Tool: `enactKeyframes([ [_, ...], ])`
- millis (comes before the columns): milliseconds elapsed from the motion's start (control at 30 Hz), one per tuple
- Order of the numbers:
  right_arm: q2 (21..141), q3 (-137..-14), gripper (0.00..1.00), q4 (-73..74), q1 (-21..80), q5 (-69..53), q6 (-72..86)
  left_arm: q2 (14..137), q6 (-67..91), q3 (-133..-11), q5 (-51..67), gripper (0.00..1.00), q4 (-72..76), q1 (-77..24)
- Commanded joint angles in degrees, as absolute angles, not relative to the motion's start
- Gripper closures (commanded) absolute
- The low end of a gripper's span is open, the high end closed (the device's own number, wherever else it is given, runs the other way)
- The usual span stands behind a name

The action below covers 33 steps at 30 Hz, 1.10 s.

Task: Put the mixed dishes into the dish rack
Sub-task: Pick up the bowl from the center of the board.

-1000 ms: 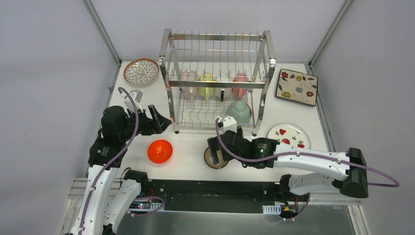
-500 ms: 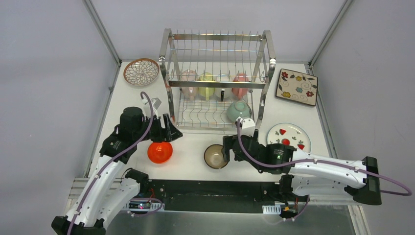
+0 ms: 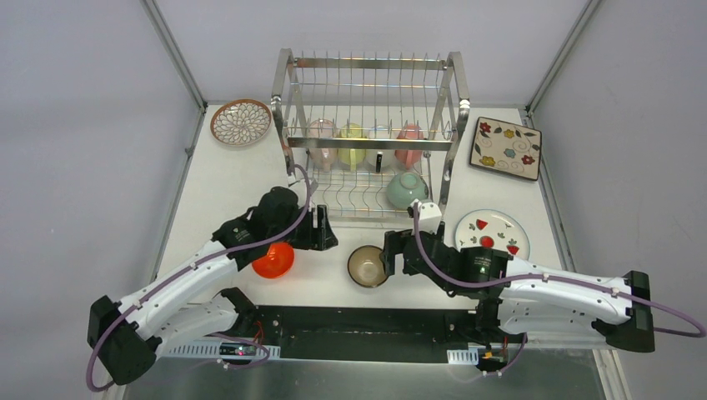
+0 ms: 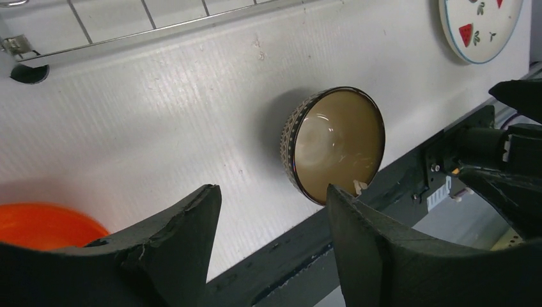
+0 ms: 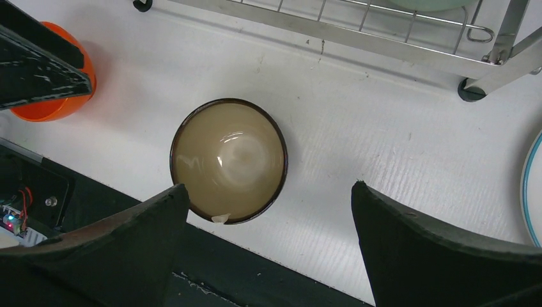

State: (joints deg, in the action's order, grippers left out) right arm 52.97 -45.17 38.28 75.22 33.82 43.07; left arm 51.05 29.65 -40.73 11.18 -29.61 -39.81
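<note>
The brown bowl [image 3: 368,266] stands upright near the table's front edge, its inside tan [image 5: 229,160]. My right gripper [image 3: 390,254] hovers open just right of it, and in the right wrist view the jaws [image 5: 265,188] stand wide with the bowl's near rim by the left finger. My left gripper [image 3: 329,233] is open and empty to the bowl's left [image 4: 271,195], above the orange bowl [image 3: 273,260]. The dish rack [image 3: 367,125] holds pastel cups [image 3: 352,143] and a mint bowl [image 3: 407,190].
A petal-pattern plate [image 3: 241,122] lies left of the rack, a square floral plate [image 3: 505,148] to its right, and a strawberry plate [image 3: 492,232] at the front right. The black front rail [image 3: 358,321] runs just below the brown bowl.
My left arm has swung from the table's left side to the right, over the orange bowl and toward the brown bowl, with its jaws narrowing somewhat. My right gripper has backed off the brown bowl to the right.
</note>
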Motion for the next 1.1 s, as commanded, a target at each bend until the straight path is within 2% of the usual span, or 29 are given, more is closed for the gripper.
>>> enactKeyframes([
  [0, 50.6, -44.0, 0.0, 36.0, 75.2, 34.7, 44.7, 54.3, 32.8, -41.7, 3.7, 0.38, -23.2, -44.3],
  [233, 47.5, -42.2, 0.0, 36.0, 75.1, 35.5, 45.9, 61.5, 33.9, -42.7, -1.7, 0.39, -19.5, -51.4],
  [667, 46.7, -41.1, 0.0, 35.5, 75.2, 35.3, 47.0, 71.6, 34.9, -43.5, -3.5, 0.45, -16.9, -57.2],
  [1067, 47.2, -40.8, 0.0, 34.2, 75.2, 34.9, 47.2, 74.2, 34.2, -42.8, -4.3, 0.61, -17.3, -57.8],
])
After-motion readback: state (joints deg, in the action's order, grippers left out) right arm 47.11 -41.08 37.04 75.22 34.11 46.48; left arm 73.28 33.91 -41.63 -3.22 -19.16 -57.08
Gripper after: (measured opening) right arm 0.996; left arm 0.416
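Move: The brown bowl I'm going for is about 11 cm to the right of my left hand, some 3 cm back and roughly 12 cm below it. The orange bowl sits about 13 cm to this hand's left and 1 cm back, and the green bowl in the rack roughly 16 cm ahead and 20 cm to the right. From my right hand the brown bowl lies about 8 cm left, 1 cm ahead and 13 cm down. I sink my left hand about 8 cm while carrying it some 6 cm right, towards the left side of the brown bowl's rim; the rightward travel ends first and the last bit is downward. Meanwhile I tip the fingers a good 10 degrees steeper and narrow them partway, so they line up one outside the rim and one over the bowl's inside, not yet gripping. ##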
